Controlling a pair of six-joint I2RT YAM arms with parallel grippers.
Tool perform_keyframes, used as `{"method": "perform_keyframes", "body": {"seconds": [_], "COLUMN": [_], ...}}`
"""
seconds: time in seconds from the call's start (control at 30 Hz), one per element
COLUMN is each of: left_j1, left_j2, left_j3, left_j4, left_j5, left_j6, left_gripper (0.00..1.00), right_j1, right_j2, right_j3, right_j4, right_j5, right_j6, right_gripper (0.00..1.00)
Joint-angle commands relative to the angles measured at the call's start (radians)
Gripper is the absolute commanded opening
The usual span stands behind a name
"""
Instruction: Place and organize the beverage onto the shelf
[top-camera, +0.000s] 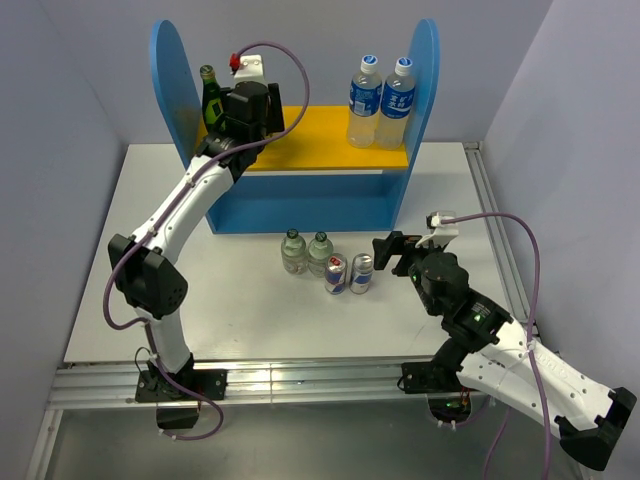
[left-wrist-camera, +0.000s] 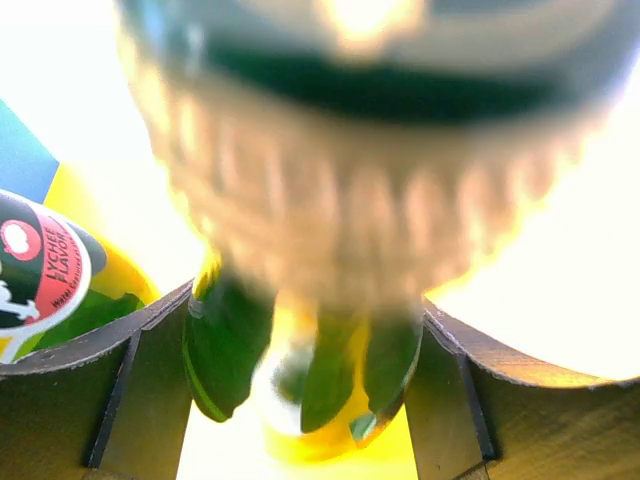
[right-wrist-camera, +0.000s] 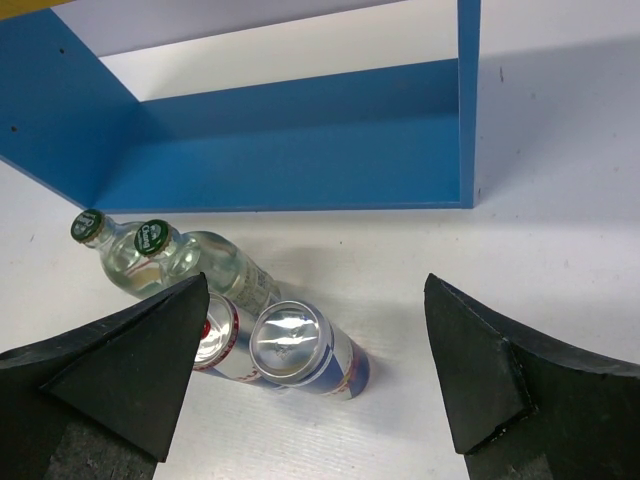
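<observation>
On the left of the shelf's (top-camera: 175, 85) yellow upper board my left gripper (top-camera: 232, 120) is shut on a dark green bottle (left-wrist-camera: 230, 360), whose blurred cap fills the left wrist view between the fingers (left-wrist-camera: 140, 390). A second green bottle (top-camera: 210, 95) (left-wrist-camera: 45, 270) stands on the board just left of it. In front of the shelf two short clear bottles (top-camera: 292, 250) (top-camera: 320, 252) (right-wrist-camera: 215, 262) and two silver-and-blue cans (top-camera: 336, 273) (top-camera: 362, 272) (right-wrist-camera: 295, 345) stand on the table. My right gripper (top-camera: 392, 255) (right-wrist-camera: 315, 290) hangs open just right of the cans, nothing between its fingers.
Two taller clear bottles with blue labels (top-camera: 365, 100) (top-camera: 397, 100) stand at the right end of the upper board. The blue lower level (right-wrist-camera: 300, 160) of the shelf is open toward the table. A metal rail (top-camera: 490, 220) runs along the table's right edge.
</observation>
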Motion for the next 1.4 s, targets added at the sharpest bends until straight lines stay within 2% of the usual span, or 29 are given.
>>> {"method": "perform_keyframes", "body": {"seconds": [0.0,0.13,0.2,0.3,0.33,0.43,0.7,0.77,0.9,1.03,1.37], "left_j1": [0.011,0.012,0.012,0.011,0.011,0.009,-0.02,-0.029,-0.042,-0.077,-0.135], "left_j2": [-0.071,-0.066,-0.067,-0.081,-0.086,-0.098,-0.129,-0.129,-0.138,-0.175,-0.391], "left_j3": [-0.014,-0.013,-0.019,-0.042,-0.051,-0.076,-0.149,-0.155,-0.174,-0.224,-0.519], "left_j4": [0.11,0.09,0.085,0.087,0.091,0.09,0.11,0.108,0.101,0.104,0.081], "left_j5": [0.013,0.009,0.009,0.024,0.03,0.044,0.022,0.013,0.001,-0.071,-0.191], "left_j6": [-0.022,-0.023,-0.028,-0.036,-0.037,-0.04,-0.04,-0.039,-0.042,-0.037,-0.126], "left_gripper": [0.03,0.3,0.41,0.5,0.57,0.69,0.86,0.96,0.99,0.99,0.99], "right_j1": [0.006,0.004,0.006,0.006,0.006,0.006,0.006,0.006,0.006,0.006,0.006], "right_j2": [0.003,0.007,0.006,0.006,0.006,0.008,0.003,0.001,0.0,0.001,-0.003], "right_j3": [-0.006,-0.005,-0.006,-0.006,-0.006,-0.005,-0.006,-0.008,-0.009,-0.009,-0.009], "right_j4": [0.033,0.032,0.03,0.03,0.033,0.033,0.032,0.033,0.033,0.033,0.035], "right_j5": [0.017,0.019,0.019,0.019,0.017,0.016,0.011,0.01,0.006,0.006,0.003], "right_j6": [0.006,0.008,0.008,0.008,0.006,0.006,0.008,0.008,0.008,0.008,0.009], "right_gripper": [0.95,0.95,0.95,0.95,0.95,0.95,0.95,0.95,0.95,0.95,0.95]}}
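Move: The left hand already has the green bottle at its place on the yellow shelf; that spot on the board lies right under the hand, about 9 cm below. The other green bottle stands some 9 cm to the left and 1 cm farther out, the nearer water bottle about 22 cm to the right and 1 cm farther out, both at roughly hand height. From the idle right hand the spot is about 27 cm ahead, 33 cm left and 3 cm above. Still gripping the green bottle over its spot, the left hand barely stirs at first, then eases back about a centimetre as its fingers begin to open. They spread wide and let go of the bottle, and the hand draws back and sinks away past the shelf's front edge, about 8 cm back and 5 cm down in all, the wrist almost unturned. ##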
